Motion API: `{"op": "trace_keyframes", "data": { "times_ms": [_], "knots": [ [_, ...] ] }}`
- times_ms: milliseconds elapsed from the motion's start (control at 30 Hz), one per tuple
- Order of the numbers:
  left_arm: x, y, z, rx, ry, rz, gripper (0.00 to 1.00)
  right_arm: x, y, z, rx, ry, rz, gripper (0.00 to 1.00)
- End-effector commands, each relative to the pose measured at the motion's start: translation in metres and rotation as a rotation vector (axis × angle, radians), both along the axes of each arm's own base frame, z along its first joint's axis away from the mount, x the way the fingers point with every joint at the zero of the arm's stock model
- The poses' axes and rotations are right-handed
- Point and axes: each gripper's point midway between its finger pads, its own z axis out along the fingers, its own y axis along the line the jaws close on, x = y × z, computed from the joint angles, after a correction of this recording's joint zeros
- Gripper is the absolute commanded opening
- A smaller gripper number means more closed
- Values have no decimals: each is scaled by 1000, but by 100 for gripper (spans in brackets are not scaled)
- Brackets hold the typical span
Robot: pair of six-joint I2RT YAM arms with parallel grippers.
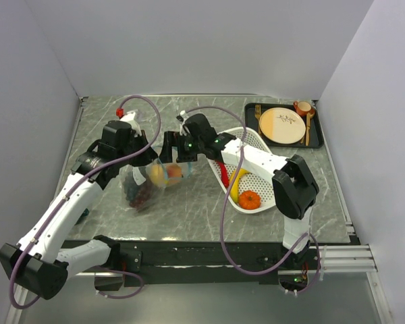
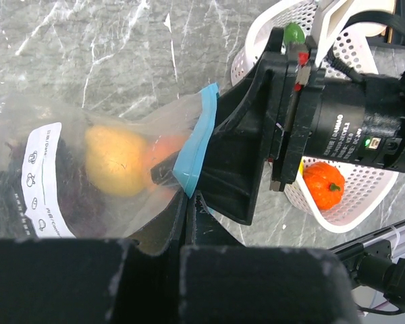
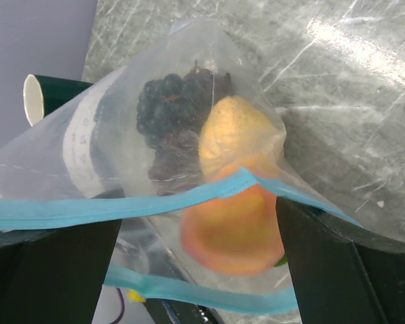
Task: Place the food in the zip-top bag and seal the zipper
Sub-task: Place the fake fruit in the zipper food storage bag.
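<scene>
The zip-top bag (image 1: 145,185) hangs just above the table with its mouth open toward the right. Dark grapes (image 3: 165,108) and a yellow lemon (image 3: 233,138) lie inside it. The peach (image 3: 233,229) sits blurred in the mouth, between the two halves of the teal zipper (image 3: 121,206). My right gripper (image 3: 196,233) stands open with its fingers wide at either side of the peach. My left gripper (image 2: 185,199) is shut on the near end of the zipper (image 2: 196,135), holding the bag up. A red chili (image 1: 223,172), a banana (image 1: 236,185) and an orange pumpkin (image 1: 249,199) lie in the basket.
The white perforated basket (image 1: 260,145) stands right of the bag, under my right arm, with a green piece (image 2: 294,32) at its far end. A black tray (image 1: 253,111) with a beige plate, a cup and cutlery is at the back right. A dark green cup (image 3: 47,91) lies left of the bag.
</scene>
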Motion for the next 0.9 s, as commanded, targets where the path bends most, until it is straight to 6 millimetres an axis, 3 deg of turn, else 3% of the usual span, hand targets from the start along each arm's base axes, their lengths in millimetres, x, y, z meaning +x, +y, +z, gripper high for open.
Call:
{"op": "trace_keyframes", "data": {
  "times_ms": [0, 33, 100, 167, 200, 233, 300, 467, 567, 700, 867],
  "knots": [
    [7, -3, 24, -27, -73, 2, 1, 8, -17, 32, 7, -103, -60, 100],
    [7, -3, 23, -23, -72, 2, 1, 8, -23, 27, -8, -106, -74, 100],
    [7, -1, 23, -24, -79, 12, 1, 10, -36, 38, -11, -135, -107, 100],
    [6, 1, 26, -29, -88, 25, 1, 22, -63, 32, -80, -149, -217, 100],
    [7, 3, 27, -26, -98, 35, 1, 26, -76, 45, -78, -178, -260, 100],
    [7, 4, 28, -24, -102, 38, 1, 30, -94, 36, -123, -188, -329, 100],
    [7, 5, 27, -17, -99, 41, 1, 43, -129, 47, -122, -210, -430, 100],
    [9, 1, 26, -26, -100, 28, 1, 64, -214, 11, -325, -151, -623, 100],
    [10, 2, 26, -21, -96, 29, 1, 73, -250, -19, -520, -148, -624, 100],
    [9, 0, 23, -25, -87, 23, 1, 78, -280, -61, -751, -123, -562, 100],
    [7, 0, 20, -28, -77, 26, 1, 86, -305, -85, -829, -92, -584, 100]
  ]
}}
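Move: The cucumber in the white basket lies about 31 cm right of the right hand, 10 cm ahead and 14 cm down. At that depth, the red chili is some 23 cm right and 2 cm ahead, the banana 28 cm right and 2 cm back. The peach sits inside the bag straight under this hand, about 6 cm down. From the left hand the cucumber lies some 35 cm right, 12 cm ahead and 18 cm down. Open right hand leaves the bag's mouth, swinging about 27 cm right and forward, then down over the basket, tipping fingers downward. ##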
